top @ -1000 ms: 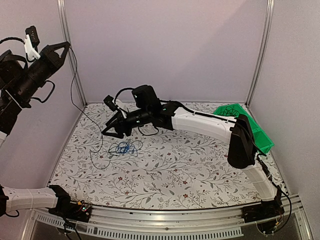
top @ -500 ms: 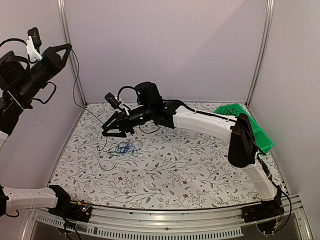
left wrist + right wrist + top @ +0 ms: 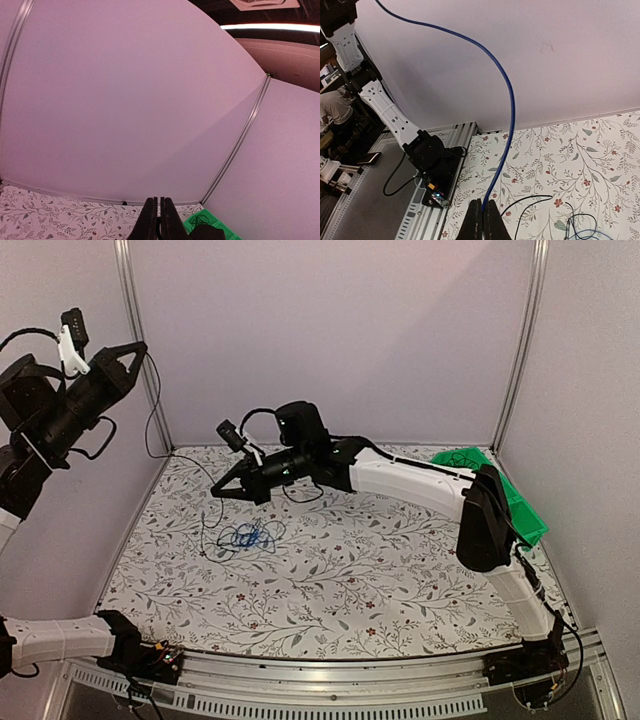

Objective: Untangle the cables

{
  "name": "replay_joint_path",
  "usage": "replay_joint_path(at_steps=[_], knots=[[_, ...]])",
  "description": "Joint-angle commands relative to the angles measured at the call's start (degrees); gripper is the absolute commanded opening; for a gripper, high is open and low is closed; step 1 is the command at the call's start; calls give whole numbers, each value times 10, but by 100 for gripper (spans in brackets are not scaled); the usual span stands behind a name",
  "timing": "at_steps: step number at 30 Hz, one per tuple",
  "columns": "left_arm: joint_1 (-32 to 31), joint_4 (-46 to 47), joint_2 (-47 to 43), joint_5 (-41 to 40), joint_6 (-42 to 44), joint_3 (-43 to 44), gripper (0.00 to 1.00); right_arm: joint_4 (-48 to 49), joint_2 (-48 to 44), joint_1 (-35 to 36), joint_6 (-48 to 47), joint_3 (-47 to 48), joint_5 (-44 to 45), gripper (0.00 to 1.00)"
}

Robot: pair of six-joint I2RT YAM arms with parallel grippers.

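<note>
A small loose tangle of thin black and blue cables point(image 3: 247, 536) lies on the floral mat point(image 3: 350, 580), left of centre. My left gripper point(image 3: 142, 346) is raised high at the far left and is shut on the end of a thin blue cable point(image 3: 148, 415). That cable sags down to my right gripper point(image 3: 214, 492), which is shut on it just above the mat, behind the tangle. In the right wrist view the blue cable point(image 3: 510, 100) rises from between the shut fingers point(image 3: 483, 220). Black strands point(image 3: 540, 200) lie beside them. The left wrist view shows closed fingers point(image 3: 160, 220).
A green bin point(image 3: 490, 490) holding a coiled cable stands at the back right and also shows in the left wrist view point(image 3: 205, 222). Pale walls with metal posts enclose the mat. An aluminium rail point(image 3: 330, 680) runs along the near edge.
My right gripper has lifted and moved back and slightly right with the blue cable. My left gripper has shifted a little right and down. The strand between them is drawn out more.
</note>
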Motion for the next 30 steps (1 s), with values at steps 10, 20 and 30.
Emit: replay_joint_path(at_steps=[10, 20, 30], knots=[[3, 66, -39, 35, -58, -329, 23, -102, -195, -166, -140, -94, 54, 0], [2, 89, 83, 95, -71, -338, 36, -117, -301, -287, -190, -180, 96, 0], [1, 100, 92, 102, -78, -345, 36, -137, -416, -411, -233, -305, 126, 0]])
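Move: The right hand, pinching the black cable, has the green bin's far compartment about 32 cm ahead, 57 cm to its right and 25 cm below; the bin's middle compartment lies some 20 cm ahead and 61 cm right. The blue cable bundle is roughly 8 cm ahead, 1 cm right and 26 cm below. From the raised left hand, still on that black cable, the bundle is about 7 cm ahead, 8 cm right and 52 cm below. Sweeping right and forward, roughly 35 cm across and 20 cm out with a net rise of 10 cm, the right hand keeps its pinch on the black cable and carries it towards the bin's far compartment, turning some 40 degrees clockwise. The left hand drops about 30 cm towards the blue bundle, tipping down and opening partway to let go of the cable. ##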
